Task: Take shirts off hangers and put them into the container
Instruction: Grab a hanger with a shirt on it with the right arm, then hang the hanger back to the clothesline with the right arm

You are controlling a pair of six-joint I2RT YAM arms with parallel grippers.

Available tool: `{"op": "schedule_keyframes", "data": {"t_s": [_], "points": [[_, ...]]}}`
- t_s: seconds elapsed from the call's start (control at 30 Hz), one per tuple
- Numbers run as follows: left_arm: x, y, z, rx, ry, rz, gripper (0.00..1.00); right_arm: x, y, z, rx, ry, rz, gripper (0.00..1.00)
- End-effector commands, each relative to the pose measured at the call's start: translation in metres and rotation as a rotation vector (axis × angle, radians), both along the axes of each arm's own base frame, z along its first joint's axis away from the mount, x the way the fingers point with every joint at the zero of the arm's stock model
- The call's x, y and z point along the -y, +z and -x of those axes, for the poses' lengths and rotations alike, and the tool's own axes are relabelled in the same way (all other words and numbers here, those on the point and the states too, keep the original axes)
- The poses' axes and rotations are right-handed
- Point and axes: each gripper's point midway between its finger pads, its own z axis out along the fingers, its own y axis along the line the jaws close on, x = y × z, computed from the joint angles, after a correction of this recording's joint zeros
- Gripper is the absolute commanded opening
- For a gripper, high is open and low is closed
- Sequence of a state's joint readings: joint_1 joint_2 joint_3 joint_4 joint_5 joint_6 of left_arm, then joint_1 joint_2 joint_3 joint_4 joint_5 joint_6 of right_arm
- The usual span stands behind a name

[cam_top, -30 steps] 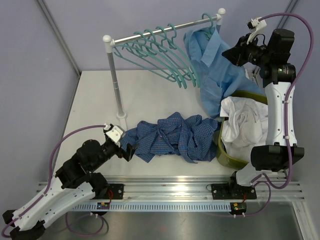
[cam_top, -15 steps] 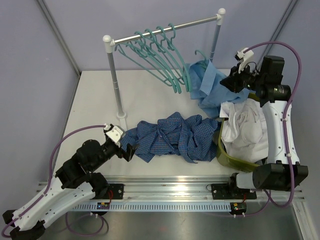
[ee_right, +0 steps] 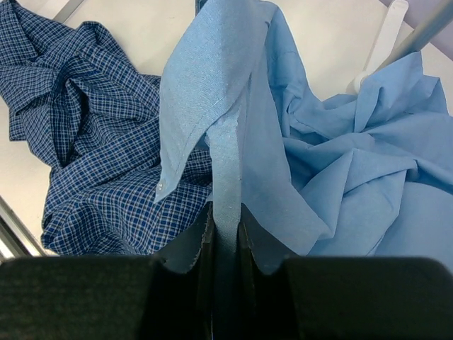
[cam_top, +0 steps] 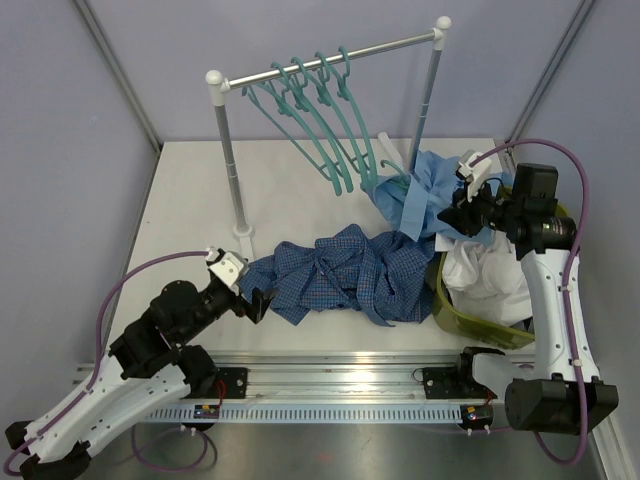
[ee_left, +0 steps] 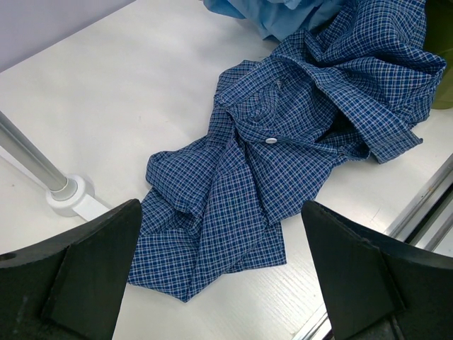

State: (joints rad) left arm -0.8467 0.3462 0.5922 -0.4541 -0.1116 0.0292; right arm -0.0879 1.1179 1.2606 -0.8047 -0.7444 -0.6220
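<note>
My right gripper (cam_top: 452,214) (ee_right: 225,221) is shut on a fold of the light blue shirt (cam_top: 418,196) (ee_right: 340,163), beside the container's far left corner. The shirt's bulk lies heaped on the table; a teal hanger (cam_top: 392,165) seems to stick out of its top. The dark blue checked shirt (cam_top: 345,268) (ee_left: 297,134) (ee_right: 85,149) lies crumpled on the table in front of my left gripper (cam_top: 258,301) (ee_left: 221,283), which is open just off the shirt's near-left edge. The olive-green container (cam_top: 452,312) holds a white shirt (cam_top: 490,278). Several bare teal hangers (cam_top: 322,115) hang on the rail.
The silver rail (cam_top: 330,60) with white ball ends spans the back, on posts with white feet (cam_top: 243,232) (ee_left: 69,195) (ee_right: 381,44). A metal track (cam_top: 340,375) runs along the table's near edge. Purple-grey walls close in the left and back.
My right gripper has come down from rail height toward the table beside the container, bringing the light blue shirt off the rail with it. The left arm has not moved.
</note>
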Motion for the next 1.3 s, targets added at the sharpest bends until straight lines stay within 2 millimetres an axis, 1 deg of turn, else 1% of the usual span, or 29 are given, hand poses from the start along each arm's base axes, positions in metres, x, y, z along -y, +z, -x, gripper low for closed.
{"op": "schedule_keyframes", "data": {"t_s": [0.0,0.13,0.17,0.27,0.37,0.43,0.47,0.53,0.57,0.6,0.63,0.7,0.77,0.83,0.87,0.9,0.93,1.0,1.07,1.1,1.13,1.2,1.27], "points": [[0.006,0.014,0.000,0.031,-0.017,0.059,0.99,0.003,-0.003,0.012,0.006,-0.007,0.026,0.00],[0.008,0.015,0.000,0.029,-0.026,0.059,0.99,0.003,-0.018,0.020,-0.072,-0.004,0.034,0.00],[0.009,0.015,0.000,0.029,-0.027,0.062,0.99,0.002,-0.023,0.024,-0.106,0.006,0.030,0.00],[0.012,0.014,0.000,0.020,-0.041,0.058,0.99,0.000,-0.031,0.031,-0.136,0.038,0.041,0.00],[0.017,0.011,0.001,0.007,-0.065,0.050,0.99,-0.001,-0.040,0.039,-0.120,0.109,0.081,0.00],[0.021,0.014,0.003,0.005,-0.085,0.063,0.99,-0.005,-0.046,0.052,-0.123,0.166,0.093,0.00],[0.023,0.015,0.004,0.001,-0.093,0.064,0.99,-0.005,-0.047,0.056,-0.079,0.224,0.131,0.00],[0.026,0.020,0.003,0.013,-0.098,0.077,0.99,-0.008,-0.045,0.064,-0.045,0.272,0.147,0.00],[0.028,0.023,0.003,0.004,-0.099,0.099,0.99,-0.012,-0.044,0.072,-0.022,0.331,0.151,0.00],[0.033,0.026,0.005,-0.003,-0.119,0.127,0.99,-0.016,-0.038,0.076,-0.002,0.359,0.148,0.00],[0.037,0.029,0.006,-0.006,-0.135,0.141,0.99,-0.021,-0.036,0.084,-0.006,0.395,0.125,0.00],[0.043,0.033,0.006,-0.018,-0.149,0.172,0.99,-0.029,-0.027,0.089,0.050,0.466,0.137,0.00],[0.048,0.035,0.007,-0.030,-0.162,0.192,0.99,-0.036,-0.023,0.094,0.074,0.516,0.138,0.00],[0.053,0.036,0.006,-0.039,-0.172,0.210,0.99,-0.050,-0.019,0.098,0.099,0.579,0.143,0.00],[0.055,0.035,0.006,-0.055,-0.171,0.222,0.99,-0.055,-0.018,0.099,0.081,0.577,0.126,0.00],[0.057,0.037,0.005,-0.055,-0.172,0.234,0.99,-0.065,-0.014,0.102,0.089,0.613,0.120,0.00],[0.060,0.035,0.005,-0.068,-0.183,0.236,0.99,-0.070,-0.011,0.098,0.108,0.617,0.123,0.00],[0.063,0.033,0.005,-0.085,-0.188,0.242,0.99,-0.080,-0.005,0.097,0.090,0.618,0.102,0.00],[0.064,0.031,0.005,-0.095,-0.185,0.242,0.99,-0.082,0.000,0.088,0.091,0.581,0.098,0.00],[0.065,0.033,0.005,-0.092,-0.188,0.246,0.99,-0.082,0.002,0.083,0.093,0.558,0.099,0.00],[0.065,0.033,0.005,-0.091,-0.190,0.247,0.99,-0.079,0.003,0.072,0.108,0.518,0.120,0.00],[0.063,0.032,0.006,-0.087,-0.189,0.244,0.99,-0.075,0.003,0.063,0.090,0.456,0.125,0.00],[0.061,0.033,0.007,-0.080,-0.187,0.242,0.99,-0.068,0.003,0.055,0.109,0.411,0.160,0.00]]}}
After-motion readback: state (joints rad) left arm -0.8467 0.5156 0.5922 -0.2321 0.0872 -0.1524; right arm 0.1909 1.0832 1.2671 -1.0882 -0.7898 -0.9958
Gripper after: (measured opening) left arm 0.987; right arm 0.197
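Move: The right hand already pinches the blue shirt on its hanger. The middle of the checked shirt lies about 24 cm to its left, level with it fore and aft and some 26 cm below; the container's middle is 15 cm to its right, 4 cm ahead, 20 cm down. Empty hangers hang roughly 25 cm left, 10 ahead, 13 higher. From the open left hand the blue shirt is about 40 cm right and 18 ahead, the checked shirt 22 right and 14 ahead. Keeping its pinch on the blue shirt and hanger, the right hand draws back about 9 cm while sinking nearly 5, then sweeps some 7 cm left towards the checked shirt, turning counter-clockwise about 30 degrees. It climbs a little and eases forward at the end. The left hand, still wide open and empty, shifts 6 cm right towards the shirts. ##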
